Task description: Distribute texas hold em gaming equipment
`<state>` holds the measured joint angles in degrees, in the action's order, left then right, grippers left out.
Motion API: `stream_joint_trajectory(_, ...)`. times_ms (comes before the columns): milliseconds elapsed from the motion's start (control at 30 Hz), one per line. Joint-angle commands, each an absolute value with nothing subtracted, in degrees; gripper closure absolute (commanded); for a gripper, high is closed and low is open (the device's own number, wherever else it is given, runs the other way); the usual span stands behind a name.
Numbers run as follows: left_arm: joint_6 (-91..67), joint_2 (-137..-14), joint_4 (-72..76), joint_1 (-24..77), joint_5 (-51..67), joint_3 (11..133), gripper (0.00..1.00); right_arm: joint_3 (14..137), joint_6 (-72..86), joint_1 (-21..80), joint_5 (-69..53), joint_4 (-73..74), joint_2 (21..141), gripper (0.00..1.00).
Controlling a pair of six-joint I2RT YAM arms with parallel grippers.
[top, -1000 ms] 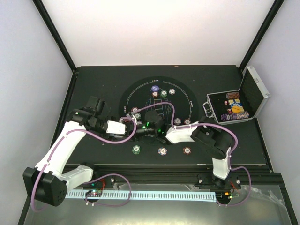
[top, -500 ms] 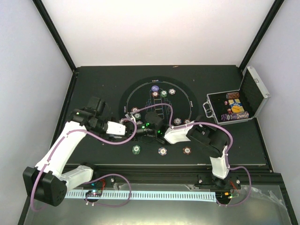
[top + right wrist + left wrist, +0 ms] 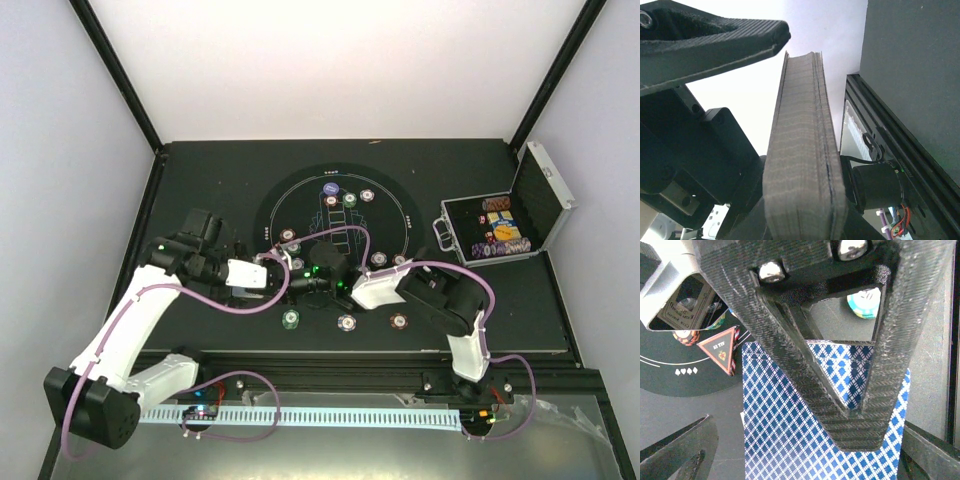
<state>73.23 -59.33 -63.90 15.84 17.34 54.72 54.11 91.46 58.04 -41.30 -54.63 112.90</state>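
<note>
A thick deck of playing cards [image 3: 802, 165] stands edge-on between the jaws of my right gripper [image 3: 802, 217], which is shut on it. The deck's blue-diamond back [image 3: 785, 430] fills the left wrist view, with a right-gripper finger [image 3: 840, 390] lying across it. My left gripper [image 3: 805, 442] is open, its fingers wide apart either side of the deck. Both grippers, left [image 3: 290, 279] and right [image 3: 322, 279], meet at the near edge of the mat [image 3: 275, 205]. A red triangle marker [image 3: 720, 347] and a green chip [image 3: 865, 302] lie close by.
Three chips [image 3: 291, 319], [image 3: 347, 322], [image 3: 398, 322] lie in front of the mat, and several more sit on it, such as a blue one [image 3: 331, 188]. The open silver case [image 3: 510, 225] with chips stands at the right. The table's front rail [image 3: 340, 375] runs in front of the grippers.
My left gripper has opened; it was shut a second ago. The right arm has shifted a little left with the deck, and the left arm has drawn back slightly.
</note>
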Motion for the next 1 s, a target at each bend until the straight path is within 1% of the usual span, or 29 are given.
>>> stream_joint_trajectory(0,74.2,-59.8,-65.7,16.1,17.5,54.7,0.07,54.3,90.9,58.7,-41.1,-56.2,113.2,0.99)
stream_joint_trajectory(233,74.4,-62.5,-67.7,16.1,18.5,55.7,0.16,55.1,90.3,59.1,-42.3,-56.0,113.7,0.99)
stream_joint_trajectory(333,74.3,-64.1,-69.9,16.1,19.2,57.3,0.22,54.8,90.1,59.1,-42.5,-56.0,113.9,0.99)
stream_joint_trajectory(400,74.2,-64.6,-70.8,16.1,19.0,57.7,0.23,54.6,90.0,59.1,-42.5,-56.0,114.0,0.99)
stream_joint_trajectory(467,74.3,-64.7,-70.9,16.1,18.9,57.8,0.24,54.6,90.1,59.1,-42.7,-56.3,114.4,0.99)
stream_joint_trajectory(700,74.6,-64.1,-70.9,16.1,19.9,57.7,0.35,54.8,90.7,59.1,-42.8,-56.9,115.1,0.99)
stream_joint_trajectory(867,75.5,-63.4,-71.9,16.1,20.3,57.8,0.39,54.6,90.4,59.2,-42.7,-56.2,115.0,0.99)
stream_joint_trajectory(967,76.0,-62.8,-72.2,16.1,20.7,57.4,0.43,54.5,90.2,59.1,-42.7,-56.0,115.0,0.99)
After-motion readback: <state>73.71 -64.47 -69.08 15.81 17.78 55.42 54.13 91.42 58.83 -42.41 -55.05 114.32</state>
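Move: Between the open left fingers, the deck of cards has its middle about 2 cm to the right of that hand's point, 1 cm back and 2 cm below. The right hand already pinches the deck flat, with its middle some 3 cm to that hand's left and level with it. From the left hand, the green chip stack on the table is about 10 cm right, 5 cm back and 14 cm down. The red triangle is 10 cm ahead, 7 cm right and 15 cm down. Sinking about 2 cm and drawing back 1.5 cm, the left hand settles farther over the deck, its wrist tilting some 10 degrees, while its wide-open fingers close by about a third onto the deck's side edges. The right hand keeps its pinch on the faces and eases about 1 cm down and back. ##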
